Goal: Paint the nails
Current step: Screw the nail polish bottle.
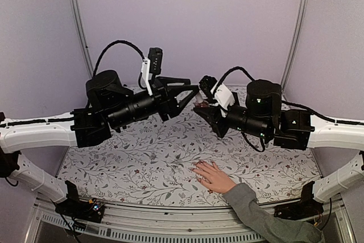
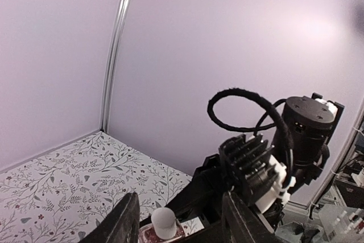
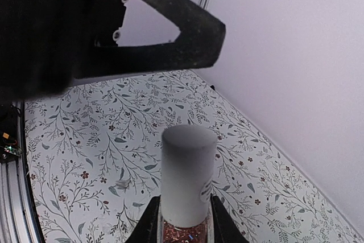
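Observation:
A light-skinned hand point(image 1: 214, 177) in a grey sleeve lies flat on the floral tablecloth, fingers pointing left. Its nails point(image 1: 197, 167) are too small to make out. My right gripper point(image 3: 184, 227) is shut on a nail polish bottle point(image 3: 183, 233) of reddish glitter, whose white cap point(image 3: 188, 174) stands upright. Both grippers hang in mid-air above the table's middle. My left gripper point(image 2: 181, 223) is open, its fingers point(image 2: 122, 220) wide on either side of that cap point(image 2: 164, 222) without touching it. In the top view the left gripper point(image 1: 195, 90) meets the right gripper point(image 1: 201, 107).
The floral tablecloth point(image 1: 142, 157) covers the table between pale walls. Metal posts point(image 1: 78, 21) stand at the back corners. The left arm's finger point(image 3: 170, 49) fills the upper part of the right wrist view. The sleeve point(image 1: 267, 217) crosses the near edge at the right.

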You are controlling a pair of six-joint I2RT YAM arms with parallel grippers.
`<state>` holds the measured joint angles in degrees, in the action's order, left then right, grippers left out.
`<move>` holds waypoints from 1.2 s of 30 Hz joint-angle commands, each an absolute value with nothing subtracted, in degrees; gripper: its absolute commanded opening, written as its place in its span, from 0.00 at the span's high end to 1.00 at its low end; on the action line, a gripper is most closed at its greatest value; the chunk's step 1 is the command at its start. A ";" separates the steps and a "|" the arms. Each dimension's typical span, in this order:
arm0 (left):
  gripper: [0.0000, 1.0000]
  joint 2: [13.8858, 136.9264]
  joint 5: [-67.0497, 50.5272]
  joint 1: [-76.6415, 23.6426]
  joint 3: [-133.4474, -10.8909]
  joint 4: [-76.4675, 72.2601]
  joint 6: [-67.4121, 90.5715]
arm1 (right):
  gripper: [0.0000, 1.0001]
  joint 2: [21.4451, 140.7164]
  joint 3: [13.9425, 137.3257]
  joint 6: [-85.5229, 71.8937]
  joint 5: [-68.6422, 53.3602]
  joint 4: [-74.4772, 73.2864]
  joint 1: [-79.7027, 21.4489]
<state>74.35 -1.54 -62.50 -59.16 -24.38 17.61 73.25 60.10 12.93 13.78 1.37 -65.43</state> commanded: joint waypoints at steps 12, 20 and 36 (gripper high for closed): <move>0.55 80.17 1.00 -62.58 -64.16 -19.07 19.36 | 1.00 73.35 61.90 13.57 17.76 2.30 -66.53; 0.84 81.11 0.44 -62.67 -63.70 -18.19 17.29 | 1.00 73.55 62.88 13.02 16.88 1.67 -66.58; 1.00 82.74 4.74 -65.83 -61.98 -14.14 7.66 | 1.00 72.97 65.31 11.06 12.76 0.88 -65.90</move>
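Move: The right gripper holds the nail polish bottle with its white cap up. From the open left gripper the cap is some 3 cm to the right, 2 cm ahead and about 4 cm below. From the right hand the cap is roughly 3 cm above and 1 cm left, level with it fore and aft. The bottle body is about 3 cm under the cap; the human hand lies nearly 40 cm below the left gripper, about 5 cm back and 6 cm to its right. Left fingers close on the white cap from both sides and keep hold of it, after the left hand sinks about 4 cm, easing some 3 cm right and 2 cm forward to straddle it. With the cap gripped, the left hand rolls only slightly, about 5 degrees, drifting a touch back. The right hand holds the bottle body almost still throughout. ##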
